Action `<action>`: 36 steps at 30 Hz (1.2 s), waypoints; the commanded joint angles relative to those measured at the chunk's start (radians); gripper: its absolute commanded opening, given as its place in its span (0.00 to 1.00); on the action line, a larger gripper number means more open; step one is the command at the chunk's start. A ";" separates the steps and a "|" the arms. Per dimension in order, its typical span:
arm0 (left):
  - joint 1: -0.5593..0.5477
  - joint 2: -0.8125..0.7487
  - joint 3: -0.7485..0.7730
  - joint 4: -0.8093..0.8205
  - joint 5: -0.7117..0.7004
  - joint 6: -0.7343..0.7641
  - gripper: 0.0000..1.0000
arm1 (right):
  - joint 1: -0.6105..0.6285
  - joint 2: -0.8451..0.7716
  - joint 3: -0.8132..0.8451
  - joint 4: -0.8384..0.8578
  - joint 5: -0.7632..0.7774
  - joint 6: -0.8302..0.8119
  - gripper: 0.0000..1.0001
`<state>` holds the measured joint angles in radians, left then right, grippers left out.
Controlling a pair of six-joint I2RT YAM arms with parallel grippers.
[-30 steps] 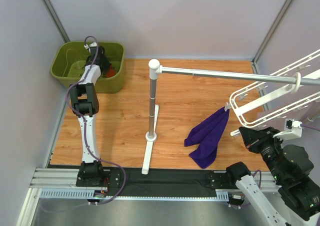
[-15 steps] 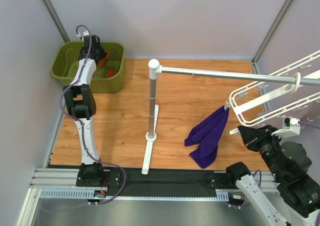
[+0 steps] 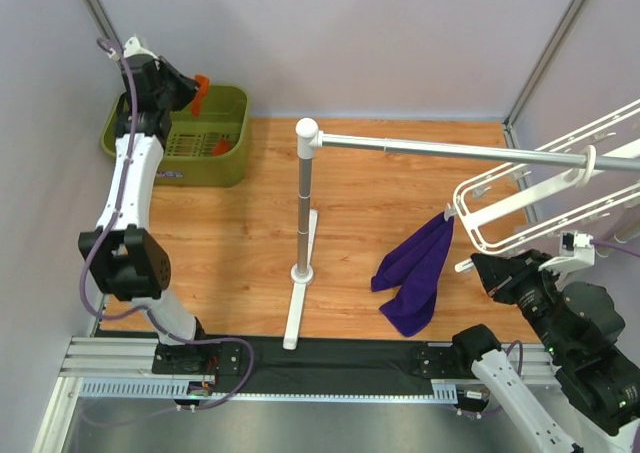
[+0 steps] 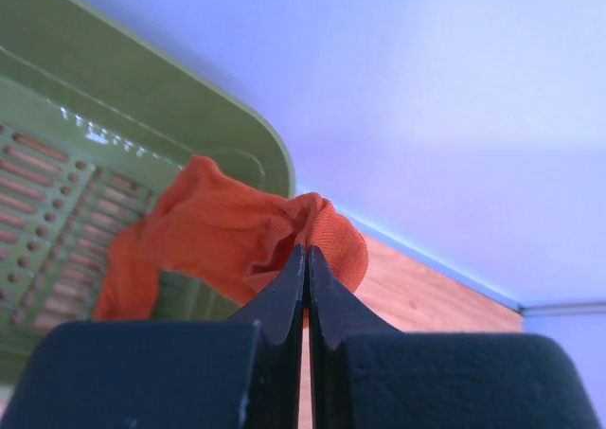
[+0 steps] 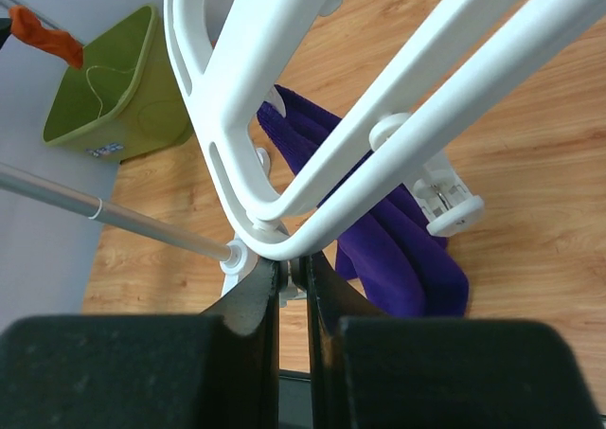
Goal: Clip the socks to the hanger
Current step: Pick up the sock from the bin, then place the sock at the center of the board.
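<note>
My left gripper [image 3: 188, 89] is shut on one orange-red sock [image 3: 201, 90] and holds it in the air above the back rim of the green basket [image 3: 215, 169]. In the left wrist view the sock [image 4: 218, 230] hangs from the closed fingertips [image 4: 307, 255]. The second sock [image 3: 222, 147] lies in the basket. My right gripper [image 3: 482, 269] is shut on the lower corner of the white hanger [image 3: 520, 208]. In the right wrist view the jaws [image 5: 294, 270] pinch a white part just under the hanger frame [image 5: 284, 69].
A dark purple cloth [image 3: 415, 273] hangs from a hanger clip and drapes onto the wooden table. A silver rail [image 3: 450, 150] on a white post [image 3: 302, 223] spans the middle to the right. Walls close in at the back and sides.
My left arm has risen out of the basket and swung back and to the left, carrying the sock up with it. The right gripper and hanger have barely shifted.
</note>
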<state>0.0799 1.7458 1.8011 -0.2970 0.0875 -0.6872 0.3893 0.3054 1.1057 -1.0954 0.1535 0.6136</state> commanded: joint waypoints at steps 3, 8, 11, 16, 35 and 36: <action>0.001 -0.308 -0.218 0.015 0.121 -0.100 0.00 | 0.000 0.057 0.013 -0.156 -0.103 -0.057 0.00; -0.034 -0.630 -0.382 -0.088 0.039 -0.078 0.00 | -0.001 0.119 0.080 -0.144 -0.137 -0.084 0.00; -0.058 -0.706 -0.392 -0.144 0.057 -0.026 0.00 | 0.000 0.142 0.121 -0.138 -0.180 -0.106 0.00; -0.077 -0.718 -0.359 -0.234 0.077 0.069 0.00 | -0.001 0.118 0.123 -0.142 -0.183 -0.103 0.00; -0.086 -0.522 -0.420 -0.070 0.489 0.347 0.00 | -0.001 0.024 0.103 -0.235 -0.163 -0.026 0.00; -0.085 -0.526 -0.457 -0.009 0.542 0.304 0.00 | 0.000 0.026 0.102 -0.232 -0.167 -0.022 0.00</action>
<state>-0.0147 1.2270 1.4231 -0.4549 0.4347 -0.3317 0.3893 0.3374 1.2259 -1.1988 0.0017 0.5697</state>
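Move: From the left hand, which already holds the orange sock, the hanger clip in the right fingers lies about 42 cm back, 58 cm right and slightly lower. The bin's middle is some 10 cm ahead, 12 cm left and 28 cm below, and the stand's post 26 cm back and 24 cm right. From the right hand, the clip is at its fingertips; the hanging purple sock is 9 cm ahead, 7 cm left and 15 cm below. The left hand keeps the orange sock pinched and draws it quickly back from over the bin, some 22 cm while rising about 11, then sinks nearly as much, eases a little forward and swings right towards the hanger side, turning clockwise some 30 degrees. The right hand keeps the hanger clip, shifting slightly left and up, then back, with a small counter-clockwise turn. ##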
